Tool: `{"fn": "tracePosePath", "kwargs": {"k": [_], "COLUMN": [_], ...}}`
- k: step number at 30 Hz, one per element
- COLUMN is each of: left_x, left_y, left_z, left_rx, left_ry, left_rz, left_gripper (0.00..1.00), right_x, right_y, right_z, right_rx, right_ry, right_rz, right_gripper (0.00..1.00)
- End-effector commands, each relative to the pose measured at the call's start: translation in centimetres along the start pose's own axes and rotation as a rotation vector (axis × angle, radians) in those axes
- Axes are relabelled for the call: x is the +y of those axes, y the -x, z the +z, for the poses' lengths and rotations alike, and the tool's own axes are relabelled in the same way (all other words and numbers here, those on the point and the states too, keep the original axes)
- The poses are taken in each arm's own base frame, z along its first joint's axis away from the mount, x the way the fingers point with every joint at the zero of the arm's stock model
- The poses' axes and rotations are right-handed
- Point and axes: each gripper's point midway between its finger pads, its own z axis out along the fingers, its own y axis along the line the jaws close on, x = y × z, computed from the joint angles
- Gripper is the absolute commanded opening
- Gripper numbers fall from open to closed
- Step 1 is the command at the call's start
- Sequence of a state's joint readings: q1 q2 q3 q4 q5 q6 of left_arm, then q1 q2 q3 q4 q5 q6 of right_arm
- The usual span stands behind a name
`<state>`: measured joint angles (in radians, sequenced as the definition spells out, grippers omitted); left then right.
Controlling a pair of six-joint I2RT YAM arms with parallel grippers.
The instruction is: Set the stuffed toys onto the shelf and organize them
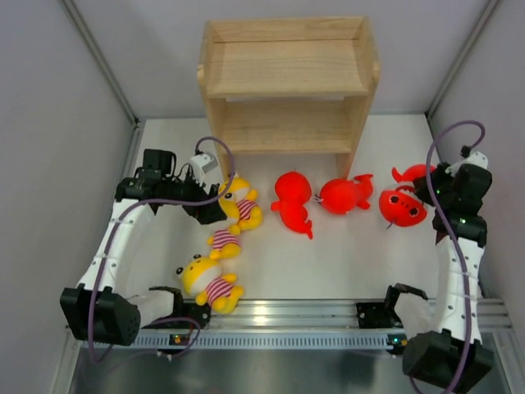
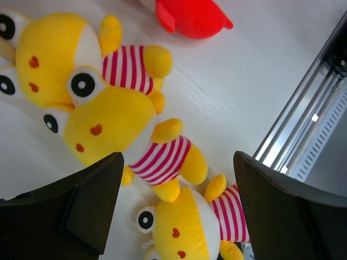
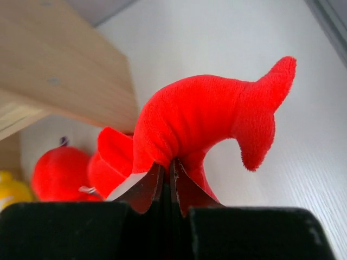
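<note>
The wooden shelf stands at the back centre with both tiers bare. Three yellow striped toys lie left of centre. My left gripper is open beside the rearmost one. In the left wrist view its jaws are spread wide over the yellow toys. Two red sharks lie in front of the shelf. My right gripper is shut on the third red shark. It pinches a fold of the body at the fingertips.
A metal rail runs along the table's near edge. Grey walls close in both sides. The shelf's right side panel is close to the left of the held shark. Another shark lies beyond the yellow toys.
</note>
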<state>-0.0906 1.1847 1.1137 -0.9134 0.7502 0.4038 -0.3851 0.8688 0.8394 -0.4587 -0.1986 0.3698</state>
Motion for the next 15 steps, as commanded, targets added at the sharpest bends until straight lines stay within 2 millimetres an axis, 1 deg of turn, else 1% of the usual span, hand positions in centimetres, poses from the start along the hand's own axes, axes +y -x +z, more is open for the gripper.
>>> {"fn": "tracePosePath", "kwargs": {"k": [1, 2, 3, 4, 5, 6, 7, 8, 10, 11, 13, 14, 15], "left_x": [-3.7, -4.3, -4.8, -5.3, -5.7, -6.1, -6.4, -6.7, -7.0, -7.3, -7.6, -7.6, -8.1], "left_y": [2.6, 3.1, 3.5, 4.5, 5.0, 5.5, 6.0, 6.8, 7.4, 8.1, 8.6, 8.8, 9.4], "left_z": [-1.8, -2.1, -2.2, -2.8, -3.0, -3.2, -3.4, -3.8, -3.8, -4.1, -4.0, -3.9, -4.1], "left_rx": [-0.062, -0.077, -0.087, -0.110, -0.121, -0.129, -0.138, -0.155, -0.159, -0.171, -0.169, -0.170, -0.176], "left_ry": [-0.075, -0.087, -0.102, -0.105, -0.117, -0.124, -0.127, -0.128, -0.134, -0.136, -0.155, -0.159, -0.165], "left_rz": [0.079, 0.090, 0.086, 0.102, 0.106, 0.104, 0.113, 0.132, 0.140, 0.151, 0.142, 0.138, 0.147], "left_gripper": [0.88, 0.86, 0.85, 0.85, 0.84, 0.84, 0.84, 0.83, 0.84, 0.84, 0.85, 0.86, 0.88], "right_x": [7.9, 10.4, 12.3, 13.8, 14.8, 16.3, 17.6, 18.5, 19.4, 19.9, 20.6, 21.6, 22.2], "right_y": [2.7, 2.2, 3.1, 2.6, 2.5, 2.5, 1.6, 0.1, -1.3, -2.7, -3.6, -5.0, -5.4], "right_z": [-4.2, -5.5, -7.2, -8.4, -9.7, -11.3, -12.8, -14.1, -15.6, -16.7, -17.6, -18.5, -19.1], "right_rx": [-0.048, -0.043, -0.072, -0.058, -0.064, -0.064, -0.032, 0.002, 0.023, 0.053, 0.066, 0.104, 0.117], "right_ry": [0.248, 0.345, 0.418, 0.502, 0.558, 0.636, 0.741, 0.827, 0.928, 0.984, 1.039, 1.108, 1.137], "right_rz": [-0.189, -0.268, -0.309, -0.357, -0.384, -0.425, -0.461, -0.531, -0.597, -0.628, -0.688, -0.725, -0.748], "right_gripper": [0.00, 0.00, 0.00, 0.00, 0.00, 0.00, 0.00, 0.00, 0.00, 0.00, 0.00, 0.00, 0.00]}}
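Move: The right hand, with a red toy already pinched, has the shelf about 36 cm to its left and 19 cm ahead, the upper board some 12 cm higher. Lower by about 18 cm lie two loose red toys: the tailed one 20 cm left and 2 cm ahead, the other 35 cm left and level with it. From the empty left hand the shelf is 23 cm ahead, 21 cm right and 14 cm up. Still pinching the red toy in shut fingers, the right hand sweeps about 22 cm left and some 13 cm up towards the shelf, drawing back about 8 cm after the first part, while the wrist swings roughly 60 degrees counter-clockwise and tips its fingers up. The left hand, open and empty, rises about 10 cm off the yellow toys, easing slightly right. ##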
